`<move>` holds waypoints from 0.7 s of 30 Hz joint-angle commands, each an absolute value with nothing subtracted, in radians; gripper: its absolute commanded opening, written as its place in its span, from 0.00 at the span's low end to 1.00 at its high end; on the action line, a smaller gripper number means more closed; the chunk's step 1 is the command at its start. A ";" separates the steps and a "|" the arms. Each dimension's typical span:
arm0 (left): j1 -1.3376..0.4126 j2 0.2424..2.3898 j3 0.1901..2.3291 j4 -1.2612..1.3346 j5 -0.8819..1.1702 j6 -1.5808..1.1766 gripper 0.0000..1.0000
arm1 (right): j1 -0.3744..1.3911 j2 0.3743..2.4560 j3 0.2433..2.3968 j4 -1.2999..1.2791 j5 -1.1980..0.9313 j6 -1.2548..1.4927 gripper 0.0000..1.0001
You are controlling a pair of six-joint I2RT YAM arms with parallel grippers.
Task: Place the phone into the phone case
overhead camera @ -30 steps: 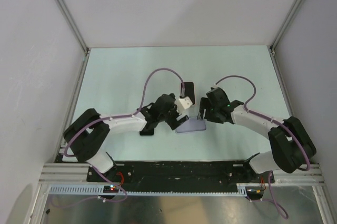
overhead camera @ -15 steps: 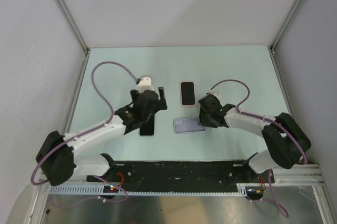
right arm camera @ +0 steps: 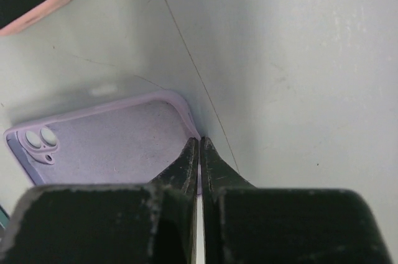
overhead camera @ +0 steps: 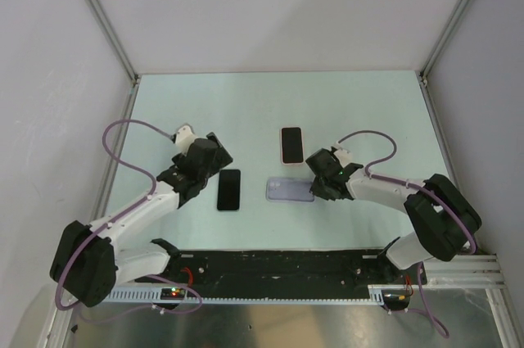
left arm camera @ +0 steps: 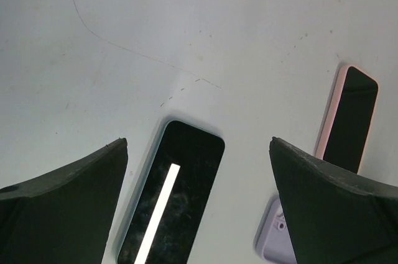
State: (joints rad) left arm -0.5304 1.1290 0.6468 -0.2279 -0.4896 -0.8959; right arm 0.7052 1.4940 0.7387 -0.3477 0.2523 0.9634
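Note:
A bare black phone (overhead camera: pixel 228 190) lies face up on the pale green table (overhead camera: pixel 368 110); in the left wrist view the phone (left arm camera: pixel 174 195) shows a bright reflection stripe. Just right of it lies the empty lilac phone case (overhead camera: pixel 288 189), inside up. My left gripper (overhead camera: pixel 211 161) hovers open above and left of the phone, its fingers (left arm camera: pixel 68 195) wide apart with nothing between them. My right gripper (overhead camera: pixel 318 181) is shut on the right rim of the case (right arm camera: pixel 112 140), its gripper tips (right arm camera: pixel 199 141) pinching the thin wall.
A second phone in a pink case (overhead camera: pixel 291 144) lies face up just behind the lilac case, also seen as the pink-cased phone (left arm camera: pixel 348 118) in the left wrist view. Frame rails and grey walls bound the table; the black base bar (overhead camera: pixel 270 264) runs along the near edge.
My left arm has pulled back to the left, away from the case and the pink phone, and stands open. My right gripper has closed on the case's rim; the case now lies flat.

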 commanded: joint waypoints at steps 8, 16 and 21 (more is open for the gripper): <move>-0.529 1.197 0.674 -0.337 -0.449 -0.932 0.98 | 0.743 1.531 0.726 -0.256 0.280 1.363 0.03; -0.585 1.332 0.735 -0.365 -0.431 -0.734 1.00 | 0.806 1.494 0.726 -0.223 0.301 1.423 0.60; -0.606 1.415 0.776 -0.396 -0.417 -0.629 1.00 | 0.808 1.425 0.726 -0.231 0.303 1.345 0.80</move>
State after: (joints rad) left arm -0.5903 1.3708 0.7197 -0.3687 -0.4236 -0.7513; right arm 0.8059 1.4895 0.7296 -0.2302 0.2726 1.3796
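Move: Behind and below the open left hand lies the bare phone, about 7 cm back, 2 cm to the right and 10 cm down; the purple phone case is some 21 cm to this hand's right and 7 cm back. From the right hand, shut at the case's right end, the case's middle is about 7 cm left and level fore and aft. The pink-cased phone lies 15 cm ahead and 7 cm left of the right hand; the bare phone is 27 cm left. Turning clockwise about 15 degrees, the right hand's shut fingers, still on the rim at the case's right end, swing the case, then slide left some 5 cm in all, opening wide, letting go of the rim and rising a little. Meanwhile the left hand sinks about 7 cm and eases back towards the bare phone, fingers staying wide open, tipping down some 15 degrees and turning slightly clockwise. ##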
